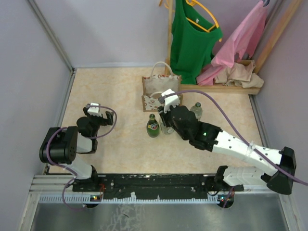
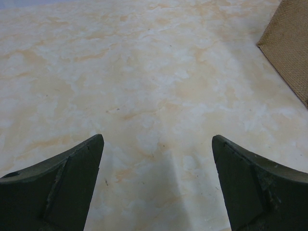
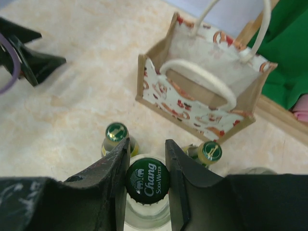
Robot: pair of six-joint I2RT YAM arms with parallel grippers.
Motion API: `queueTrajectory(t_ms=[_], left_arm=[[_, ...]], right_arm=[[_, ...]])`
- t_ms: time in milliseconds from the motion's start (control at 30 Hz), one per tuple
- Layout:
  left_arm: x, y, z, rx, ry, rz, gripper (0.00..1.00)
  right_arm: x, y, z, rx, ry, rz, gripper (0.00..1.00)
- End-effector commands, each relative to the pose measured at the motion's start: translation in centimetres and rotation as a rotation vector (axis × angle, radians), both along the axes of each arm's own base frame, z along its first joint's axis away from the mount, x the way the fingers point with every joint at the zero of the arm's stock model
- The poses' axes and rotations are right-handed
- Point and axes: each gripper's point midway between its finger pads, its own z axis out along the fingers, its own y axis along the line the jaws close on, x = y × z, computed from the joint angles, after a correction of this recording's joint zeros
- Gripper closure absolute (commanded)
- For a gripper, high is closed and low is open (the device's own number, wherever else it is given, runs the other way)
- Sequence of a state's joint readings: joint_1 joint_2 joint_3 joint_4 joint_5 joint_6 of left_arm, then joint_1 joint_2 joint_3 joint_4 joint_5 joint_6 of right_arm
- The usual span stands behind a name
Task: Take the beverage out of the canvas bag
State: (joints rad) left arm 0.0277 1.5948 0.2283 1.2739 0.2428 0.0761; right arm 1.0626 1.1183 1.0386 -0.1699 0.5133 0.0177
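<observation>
The canvas bag (image 1: 159, 89) stands open and upright at the back of the table, with its patterned panel (image 3: 192, 103) facing me and its white handles looped above. In front of it, outside the bag, is the beverage, a clear glass bottle (image 1: 166, 126) with a green Chang soda water cap (image 3: 147, 181). My right gripper (image 3: 147, 141) is shut on that bottle at the cap, one finger on each side. Whether its base rests on the table is hidden. My left gripper (image 2: 158, 139) hovers open over bare table to the left, holding nothing.
Two more capped bottles flank the held one: a green one (image 3: 116, 133) on its left and another (image 3: 211, 151) on its right. A wooden rack (image 1: 226, 87) with green and pink clothes stands at the back right. The bag's corner (image 2: 288, 43) shows in the left wrist view.
</observation>
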Motion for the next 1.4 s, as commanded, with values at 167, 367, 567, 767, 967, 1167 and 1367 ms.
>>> queueTrajectory(t_ms=[167,367,567,767,967,1167,1367], left_arm=[[0.5,-0.1,0.7,0.006,-0.023,-0.003,0.00],[0.5,-0.2,0.7,0.005,-0.023,-0.003,0.00],[0.5,-0.2,0.7,0.006,-0.023,-0.004,0.00],[0.4,-0.2,0.7,0.005,-0.022,-0.004,0.00],[0.5,-0.1,0.7,0.005,-0.023,-0.002,0.00],[0.5,-0.1,0.7,0.006,-0.023,-0.003,0.00],[0.5,-0.1,0.7,0.005,-0.023,-0.003,0.00]], right_arm=[[-0.6,-0.6,1.4,0.266,-0.016,-0.051,1.00],[-0.3,-0.4,-2.5,0.262,0.005,-0.076,1.00],[-0.1,-0.5,-4.5,0.276,0.010,-0.093,1.00],[-0.3,-0.7,-5.6,0.273,0.008,-0.088,1.00],[-0.2,-0.8,-6.4,0.254,0.002,-0.092,1.00],[-0.1,-0.4,-7.8,0.228,0.026,-0.095,0.94],[0.0,-0.4,-9.0,0.205,0.050,-0.106,0.78]])
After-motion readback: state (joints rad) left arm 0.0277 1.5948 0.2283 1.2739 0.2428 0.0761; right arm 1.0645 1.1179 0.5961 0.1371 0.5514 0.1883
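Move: The right hand already holds the clear soda water bottle by its cap; the free patch of table it is bound for is some 32 cm below and only about 1 cm back and 2 cm right. Around that patch, the left Perrier stands roughly 4 cm ahead and 5 cm left of the hand, the middle Perrier 8 cm ahead and 5 cm right. The emptied bag is about 20 cm straight ahead. From the idle left hand the patch is about 28 cm right and 10 cm back. Lower the right gripper almost straight down, about 14 cm, taking the soda water bottle towards the free table in front of the two nearest Perriers; go quickly at first, then ease off. Let it drift a couple of centimetres right, tip the fingers a little further down, and keep the grip on the cap. ##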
